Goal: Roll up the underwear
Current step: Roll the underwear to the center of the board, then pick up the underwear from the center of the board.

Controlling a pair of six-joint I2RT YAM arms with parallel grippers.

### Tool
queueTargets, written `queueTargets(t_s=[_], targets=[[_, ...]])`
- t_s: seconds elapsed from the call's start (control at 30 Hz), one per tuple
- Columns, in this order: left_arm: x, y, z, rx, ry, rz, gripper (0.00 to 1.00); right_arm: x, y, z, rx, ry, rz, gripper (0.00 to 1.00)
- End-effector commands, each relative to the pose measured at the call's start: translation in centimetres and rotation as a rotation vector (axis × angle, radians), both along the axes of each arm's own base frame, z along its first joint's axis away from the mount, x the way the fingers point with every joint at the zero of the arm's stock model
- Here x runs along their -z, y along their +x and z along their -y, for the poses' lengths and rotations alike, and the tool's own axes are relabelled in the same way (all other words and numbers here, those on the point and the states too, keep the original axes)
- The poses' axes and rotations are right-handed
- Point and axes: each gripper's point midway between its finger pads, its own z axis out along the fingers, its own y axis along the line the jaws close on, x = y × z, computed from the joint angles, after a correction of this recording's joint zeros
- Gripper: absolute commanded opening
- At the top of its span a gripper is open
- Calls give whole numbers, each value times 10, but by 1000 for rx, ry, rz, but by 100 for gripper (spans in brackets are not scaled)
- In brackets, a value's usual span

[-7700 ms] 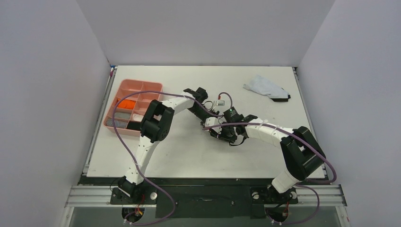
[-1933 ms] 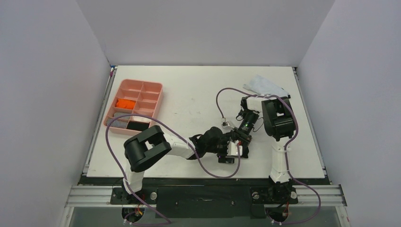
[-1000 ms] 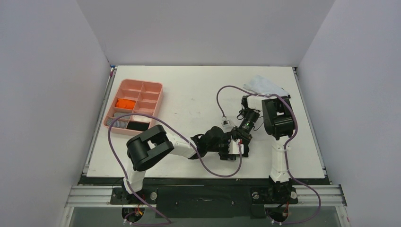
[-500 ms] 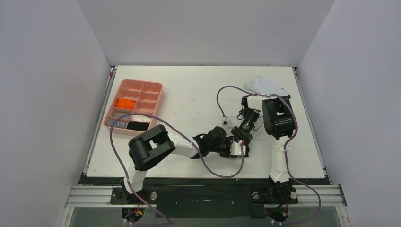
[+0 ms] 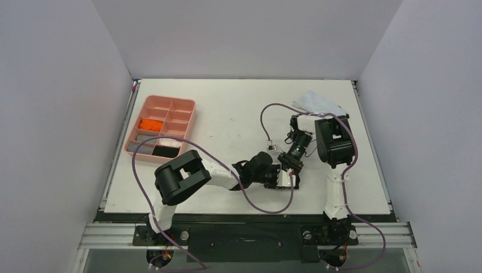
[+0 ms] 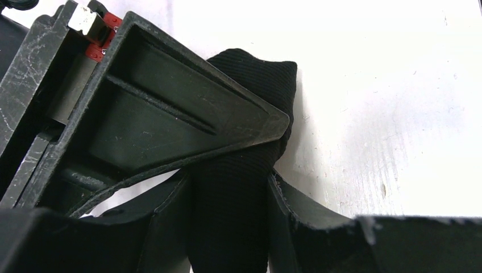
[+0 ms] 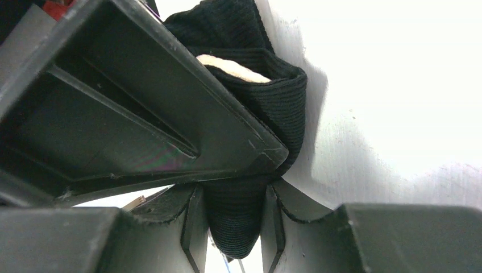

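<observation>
The black underwear (image 6: 239, 170) with a beige waistband (image 7: 233, 67) is bunched into a tight roll on the white table, near the front middle. My left gripper (image 6: 227, 199) is shut on it, and so is my right gripper (image 7: 234, 199). The two grippers meet head-on, the left gripper (image 5: 275, 176) pressed against the right gripper (image 5: 289, 169), so the roll is almost hidden from above. The orange underwear (image 5: 150, 123) lies rolled in a compartment of the pink tray (image 5: 183, 115) at the left.
The pink tray also holds a dark roll (image 5: 166, 152) and a grey striped one (image 5: 141, 147). A white and grey cloth (image 5: 318, 103) lies at the back right. Purple cables loop over the table around both arms.
Long ago the arms worked mid-table, the left one near the tray. Over the last two seconds the joined grippers have crept slightly away from the table's front edge, still gripping the black roll.
</observation>
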Motion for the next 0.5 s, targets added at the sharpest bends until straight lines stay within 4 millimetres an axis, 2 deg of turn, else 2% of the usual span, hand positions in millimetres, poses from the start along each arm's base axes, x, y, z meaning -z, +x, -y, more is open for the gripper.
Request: queueTargets(t_s=[0.0,0.2,0.27,0.3,0.37,0.47], targets=[[78,-10,-52,-39,284,-75,2,7,8,-7,3,37,69,0],[76,-13,-57,-18,293,-71,0,8,12,-7,20,15,99,2],[74,-15,-58,-11,295,-73,0,8,15,-7,40,-8,117,16],[71,-15,-58,-10,289,-71,0,9,18,-6,41,-16,145,27],[65,-16,-58,-10,278,-66,0,9,22,-4,59,-47,184,43],[58,-16,-60,-10,267,-58,0,8,31,-2,107,-92,234,51]])
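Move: The rolled underwear is already pinched in both hands, its middle about 1 cm below the left hand's pads and level with them otherwise. From the right hand its middle lies some 1 cm back, 1 cm to the left and 2 cm below. The light-blue cloth lies about 29 cm ahead of the right hand, 15 cm to its right and 4 cm below. The right fingers open, loosening on the rolled underwear while their hand barely lifts; the left keeps its pinch. ##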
